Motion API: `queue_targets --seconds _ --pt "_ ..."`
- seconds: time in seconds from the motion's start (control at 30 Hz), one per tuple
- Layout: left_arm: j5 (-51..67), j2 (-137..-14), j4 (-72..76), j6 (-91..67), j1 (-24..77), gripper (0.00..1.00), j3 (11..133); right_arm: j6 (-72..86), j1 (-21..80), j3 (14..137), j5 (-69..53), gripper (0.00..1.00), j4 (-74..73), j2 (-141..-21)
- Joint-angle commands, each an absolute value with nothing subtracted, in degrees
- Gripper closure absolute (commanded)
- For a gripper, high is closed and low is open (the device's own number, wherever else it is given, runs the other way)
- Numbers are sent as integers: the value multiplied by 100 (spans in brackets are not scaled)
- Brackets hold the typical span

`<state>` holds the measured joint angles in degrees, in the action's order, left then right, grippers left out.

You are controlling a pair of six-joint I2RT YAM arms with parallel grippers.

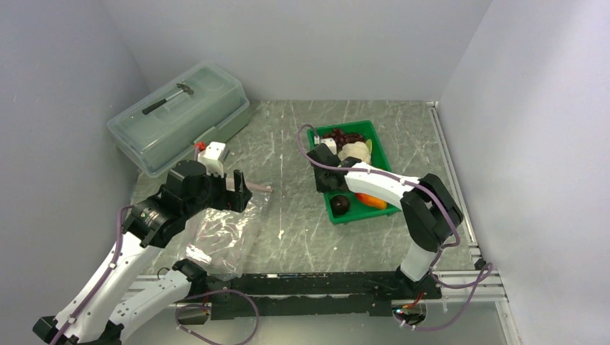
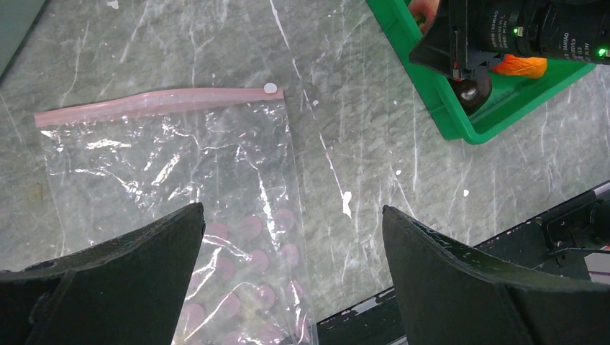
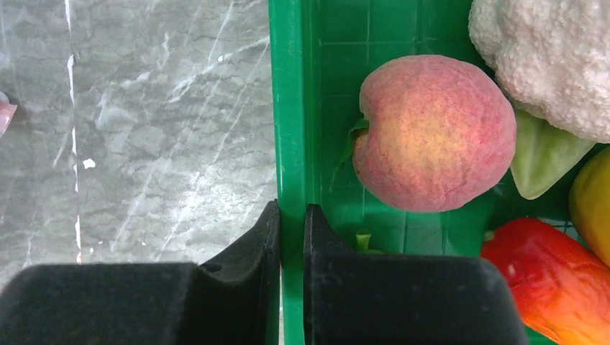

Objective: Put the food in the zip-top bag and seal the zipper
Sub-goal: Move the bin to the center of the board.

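The clear zip-top bag [image 1: 224,236] lies flat on the table at the left, with its pink zipper [image 2: 158,100] along the far edge. My left gripper [image 2: 291,212] is open and empty above the bag's right part; it also shows in the top view [image 1: 241,192]. The green tray [image 1: 378,144] holds the grapes [image 1: 344,136], cauliflower [image 3: 547,57], peach [image 3: 431,133], pepper [image 3: 554,280] and plum [image 1: 339,205]. My right gripper [image 3: 291,215] is shut on the tray's left wall [image 3: 291,108], one finger inside and one outside.
A large translucent lidded box [image 1: 180,118] with a hammer [image 1: 169,97] on its lid stands at the back left. A black rail [image 1: 324,284] runs along the near table edge. Grey walls close in the left, back and right sides.
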<state>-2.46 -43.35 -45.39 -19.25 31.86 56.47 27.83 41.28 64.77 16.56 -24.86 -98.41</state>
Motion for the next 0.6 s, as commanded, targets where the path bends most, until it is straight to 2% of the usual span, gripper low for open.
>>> queue_targets --seconds 0.0,0.27,0.37,0.43,0.5,0.57 --pt "-239 -4306 -4525 -1934 3207 1 5695 3242 4093 6538 2232 100 -2843 -9604" --pt "-426 -4399 -4575 -2053 3208 1 5694 3514 4090 6368 2276 99 -2850 -9494" --pt "-598 -4530 -4600 -2116 3208 1 5663 3533 4096 6426 2241 66 -2856 -9484" --pt "-657 -4701 -4735 -2117 3208 1 5737 3525 4096 6448 2212 53 -2840 -9393" --pt "-636 -4858 -4764 -2107 3208 1 5756 3517 4095 6480 2183 46 -2862 -9290" --pt "-532 -4991 -4770 -2096 3208 1 5756 3494 4091 6522 2142 44 -2941 -9157"
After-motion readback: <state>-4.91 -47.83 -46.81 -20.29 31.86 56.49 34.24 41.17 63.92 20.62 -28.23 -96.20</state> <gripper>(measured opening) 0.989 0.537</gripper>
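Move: The right hand already pinches the bin's left rim; the bin's middle lies about 8 cm to the hand's right, 5 cm ahead and a little below. Inside, the peach sits some 5 cm right and 4 cm ahead, the dark round fruit about 4 cm right and 3 cm back, and the orange pepper roughly 11 cm right and 2 cm back. From the left hand, the bin's middle is about 25 cm right, 17 cm ahead and 21 cm down. Keeping its pinch on the left rim, the right hand drags the bin about 1.5 cm to the right along the table while turning clockwise by some 5 to 10 degrees, then stops, opens to about half so both fingers stand clear astride the rim, and just begins to rise. Late on, the left hand, empty and still wide open, starts to sink about 2 cm with a slight downward tip, staying clear above the table beside the zip-top bag. ##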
